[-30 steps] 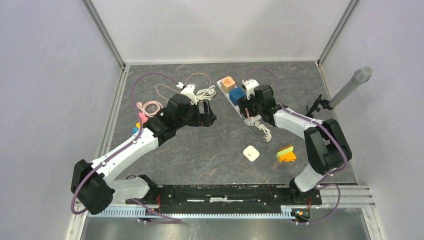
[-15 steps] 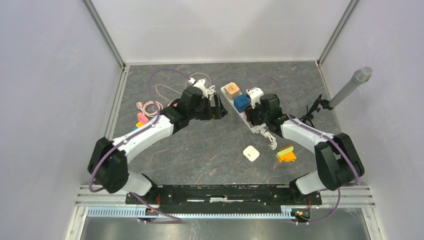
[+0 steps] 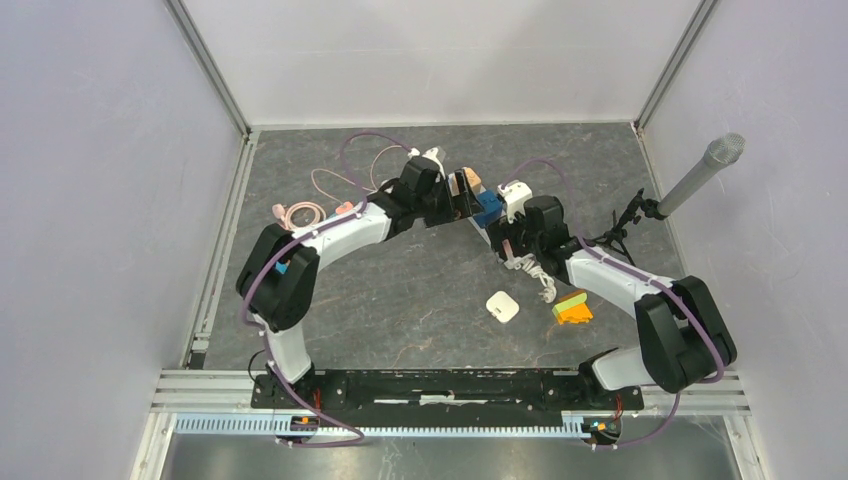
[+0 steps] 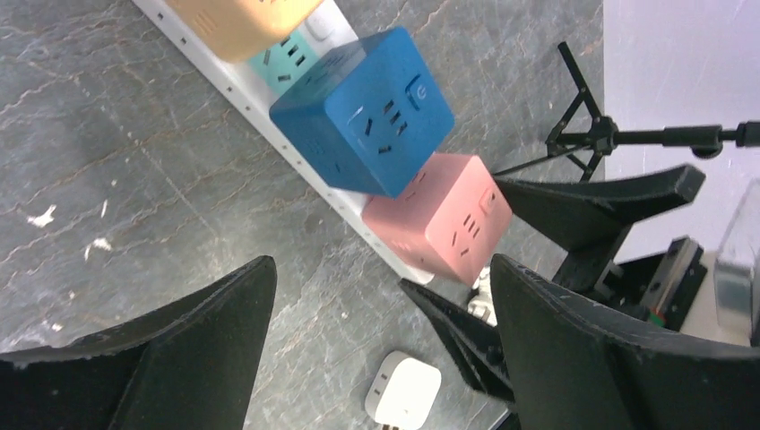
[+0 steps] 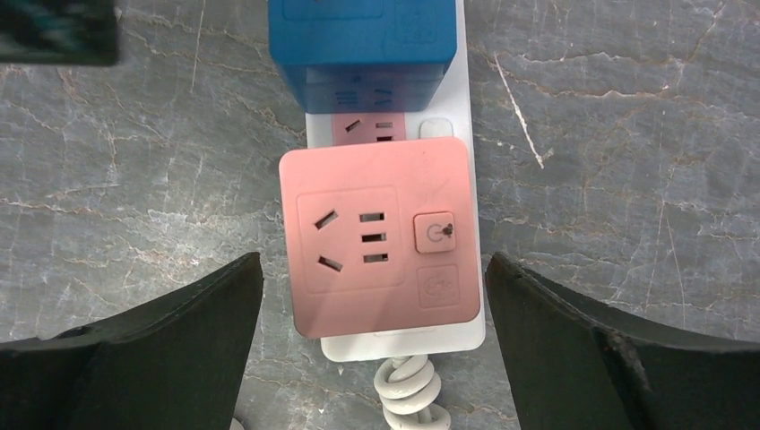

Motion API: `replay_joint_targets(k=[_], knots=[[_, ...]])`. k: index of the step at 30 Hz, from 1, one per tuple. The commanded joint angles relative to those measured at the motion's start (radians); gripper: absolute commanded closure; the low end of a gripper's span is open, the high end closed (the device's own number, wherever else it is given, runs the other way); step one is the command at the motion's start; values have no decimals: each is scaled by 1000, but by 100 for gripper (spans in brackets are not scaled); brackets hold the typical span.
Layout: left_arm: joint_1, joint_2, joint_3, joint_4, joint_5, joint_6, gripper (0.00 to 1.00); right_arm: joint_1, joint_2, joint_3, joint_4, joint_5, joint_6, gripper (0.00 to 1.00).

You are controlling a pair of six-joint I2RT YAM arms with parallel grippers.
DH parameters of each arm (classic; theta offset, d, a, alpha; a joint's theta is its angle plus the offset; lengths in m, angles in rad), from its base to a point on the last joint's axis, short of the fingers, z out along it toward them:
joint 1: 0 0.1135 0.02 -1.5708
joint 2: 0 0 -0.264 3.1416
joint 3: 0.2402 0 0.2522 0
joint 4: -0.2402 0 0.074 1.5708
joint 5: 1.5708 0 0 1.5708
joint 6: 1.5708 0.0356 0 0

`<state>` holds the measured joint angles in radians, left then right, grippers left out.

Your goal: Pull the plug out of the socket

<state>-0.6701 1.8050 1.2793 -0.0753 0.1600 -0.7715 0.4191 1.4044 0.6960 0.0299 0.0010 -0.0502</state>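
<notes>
A white power strip, the socket (image 5: 403, 345), lies on the dark floor with cube plugs seated in a row. The pink cube plug (image 5: 376, 237) sits at the cable end, the blue cube (image 4: 367, 112) beside it and the orange cube (image 4: 242, 18) beyond. My right gripper (image 5: 372, 260) is open above the pink cube, one finger on each side, not touching it. My left gripper (image 4: 381, 269) is open, hovering off the strip's left side near the blue and orange cubes. From above, the left gripper (image 3: 462, 195) and right gripper (image 3: 508, 243) flank the blue cube (image 3: 488, 203).
The strip's coiled white cable (image 5: 408, 390) trails from its near end. A loose white adapter (image 3: 502, 306) and an orange-and-green block (image 3: 572, 308) lie nearer the bases. A microphone on a small tripod (image 3: 700, 175) stands right. Pink cable (image 3: 300, 213) lies left.
My left arm swung right from the floor's middle to the strip. My right gripper slid towards the strip's cable end and its jaws spread wide. The strip shifted slightly nearer.
</notes>
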Motion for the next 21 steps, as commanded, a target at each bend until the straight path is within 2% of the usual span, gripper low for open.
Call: replay_joint_targets(k=[1,5,11,16,21], knots=[[-5,71,96,58,-12,-65,8,0,6,25,77,1,7,2],[-5,142,144,55,-53,-99,14,1,26,47,85,2,-2,15],[-5,218,225,20,-108,-110,24,2,30,37,104,-35,-18,26],[-5,248,226,5,-123,-108,32,0,33,27,109,-49,-41,36],[-5,267,186,0,-113,-90,36,1,25,19,128,-58,-52,37]])
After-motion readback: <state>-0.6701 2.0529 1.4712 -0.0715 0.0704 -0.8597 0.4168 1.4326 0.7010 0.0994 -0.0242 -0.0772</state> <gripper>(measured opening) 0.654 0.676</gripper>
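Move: The right gripper already straddles the pink plug, its middle about 1 cm ahead and 1 cm below the hand point. From that hand, the blue plug lies some 7 cm ahead and 5 cm left at much the same height. From the left gripper, the blue plug is about 4 cm ahead, 5 cm right and 6 cm below; the orange plug is 10 cm ahead and 1 cm right, the pink one 2 cm back and 9 cm right, both about as low. Bring the left gripper about 5 cm forward and nearly as far down, drifting 2 cm right early on and turning slightly counter-clockwise, its fingers closing by a third, so one finger comes over the blue plug's top and the other beside its left side. Meanwhile ease the right gripper 1 cm forward and close it until both fingers pinch the pink plug's sides. ##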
